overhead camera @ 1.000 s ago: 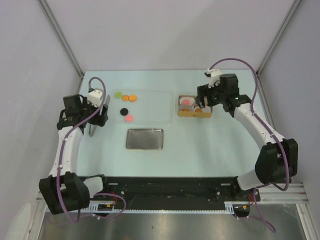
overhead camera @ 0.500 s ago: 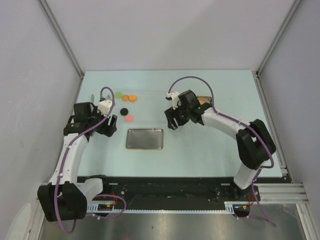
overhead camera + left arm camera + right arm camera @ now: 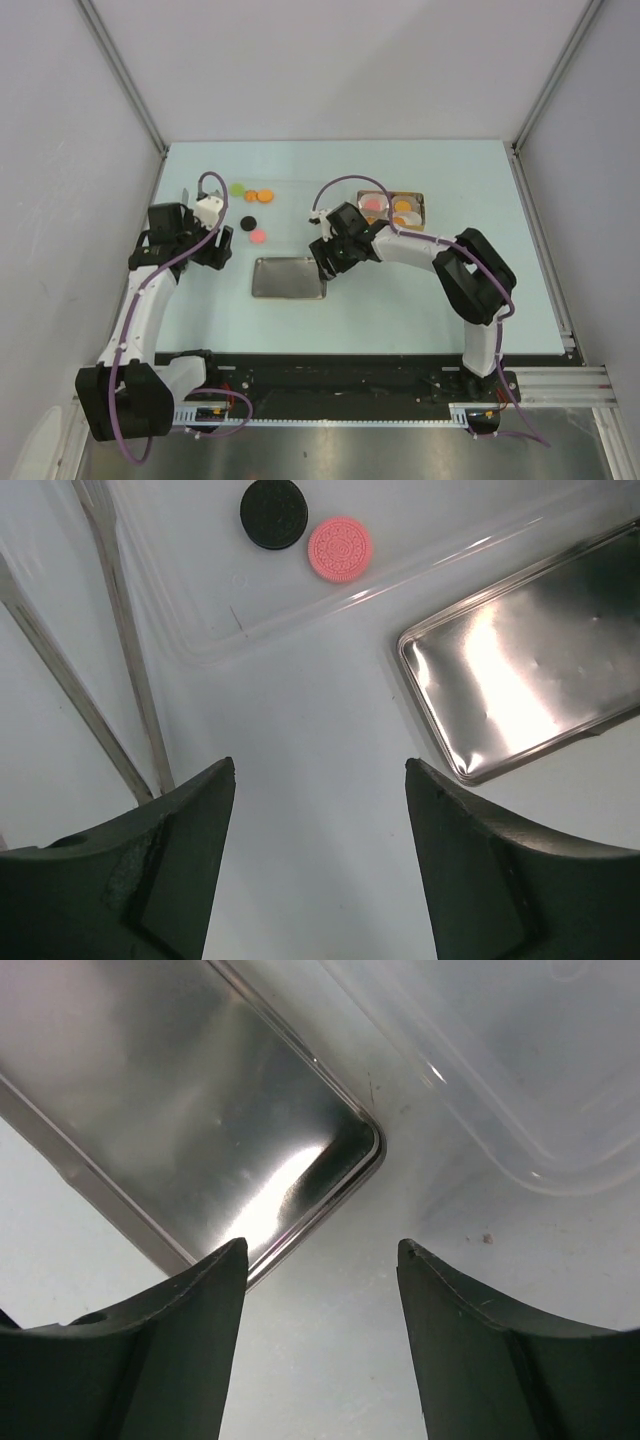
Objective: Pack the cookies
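Note:
Several cookies lie on a clear plastic tray [image 3: 300, 215]: green [image 3: 237, 189], two orange [image 3: 259, 196], black [image 3: 249, 223] [image 3: 274, 513] and pink [image 3: 258, 237] [image 3: 340, 548]. More pink and orange cookies sit in white cups inside the gold box [image 3: 420, 200]. My left gripper [image 3: 215, 248] [image 3: 320, 770] is open over bare table, just left of the tray and the metal tin [image 3: 288, 278] [image 3: 540, 670]. My right gripper [image 3: 325, 255] [image 3: 320, 1250] is open and holds nothing, at the tin's [image 3: 170, 1110] far right corner, beside the clear tray [image 3: 500, 1060].
Metal tongs [image 3: 120, 650] lie on the table left of the clear tray, beside my left fingers. Grey walls close the table on three sides. The arm bases stand along the near edge.
My right arm has swung left from the gold box to the tin's right corner, its jaws narrowing a little. My left arm shifted slightly, then stayed still.

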You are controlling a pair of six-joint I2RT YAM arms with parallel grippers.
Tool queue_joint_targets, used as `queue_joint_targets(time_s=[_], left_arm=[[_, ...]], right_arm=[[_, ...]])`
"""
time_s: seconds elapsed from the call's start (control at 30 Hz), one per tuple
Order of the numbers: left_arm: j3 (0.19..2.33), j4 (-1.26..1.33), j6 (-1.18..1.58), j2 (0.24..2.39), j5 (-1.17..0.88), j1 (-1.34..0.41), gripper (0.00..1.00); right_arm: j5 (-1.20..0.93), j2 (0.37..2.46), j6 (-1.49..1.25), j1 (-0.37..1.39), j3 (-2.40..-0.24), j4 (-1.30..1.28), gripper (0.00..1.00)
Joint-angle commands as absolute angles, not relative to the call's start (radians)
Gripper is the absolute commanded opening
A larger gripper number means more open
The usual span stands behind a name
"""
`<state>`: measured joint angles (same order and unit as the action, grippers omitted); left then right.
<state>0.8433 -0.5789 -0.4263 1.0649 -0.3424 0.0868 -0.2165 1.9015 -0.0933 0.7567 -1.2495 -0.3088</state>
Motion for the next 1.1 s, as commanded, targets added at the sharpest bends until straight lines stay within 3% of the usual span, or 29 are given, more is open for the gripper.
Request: queue_joint_targets(time_s=[0.0, 0.47, 0.77, 0.97, 1.07], left_arm=[[0.835, -0.538, -0.423, 1.058, -0.336, 0.081, 0.74], [0.798, -0.506, -0.431, 1.034, -0.330, 0.080, 0.74], [0.795, -0.514, -0.446, 1.008, -0.310, 0.080, 0.75], [0.770, -0.503, -0.443, 0.993, -0.301, 0.081, 0.75], [0.761, -0.499, -0.439, 0.986, -0.298, 0.081, 0.75]], right_arm=[[-0.183, 1.939, -0.120, 0.772, -1.312, -0.316, 0.64], [0.036, 2.020, -0.109, 0.887, -1.345, -0.357, 0.46], [0.173, 2.057, -0.077, 0.939, -1.353, -0.390, 0.24], [0.146, 2.056, -0.063, 0.937, -1.371, -0.417, 0.00], [0.121, 2.042, -0.061, 0.930, -1.390, -0.442, 0.00]])
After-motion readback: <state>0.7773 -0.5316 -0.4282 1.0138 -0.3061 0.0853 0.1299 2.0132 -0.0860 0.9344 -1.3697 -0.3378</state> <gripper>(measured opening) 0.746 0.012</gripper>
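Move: Just left of the open right hand lies the metal tray, its middle about 8 cm left, 1 cm back and 2 cm below, its right rim almost under the fingers. The clear tub's middle is some 14 cm ahead and 9 cm left; in it the pink cookie lies about 9 cm ahead and 15 cm left. The cookie box sits 14 cm ahead and 16 cm right. From the left hand the tray is roughly 16 cm right, level with it, 13 cm below. Closing on the tray's right-hand rim near its far corner, the right hand slides about 3 cm left, sinking some 1.5 cm mostly at the start. The wrist tips about 15 degrees so the fingers point less leftward and more forward, while they shut from about two-thirds open until they pinch the thin rim. ##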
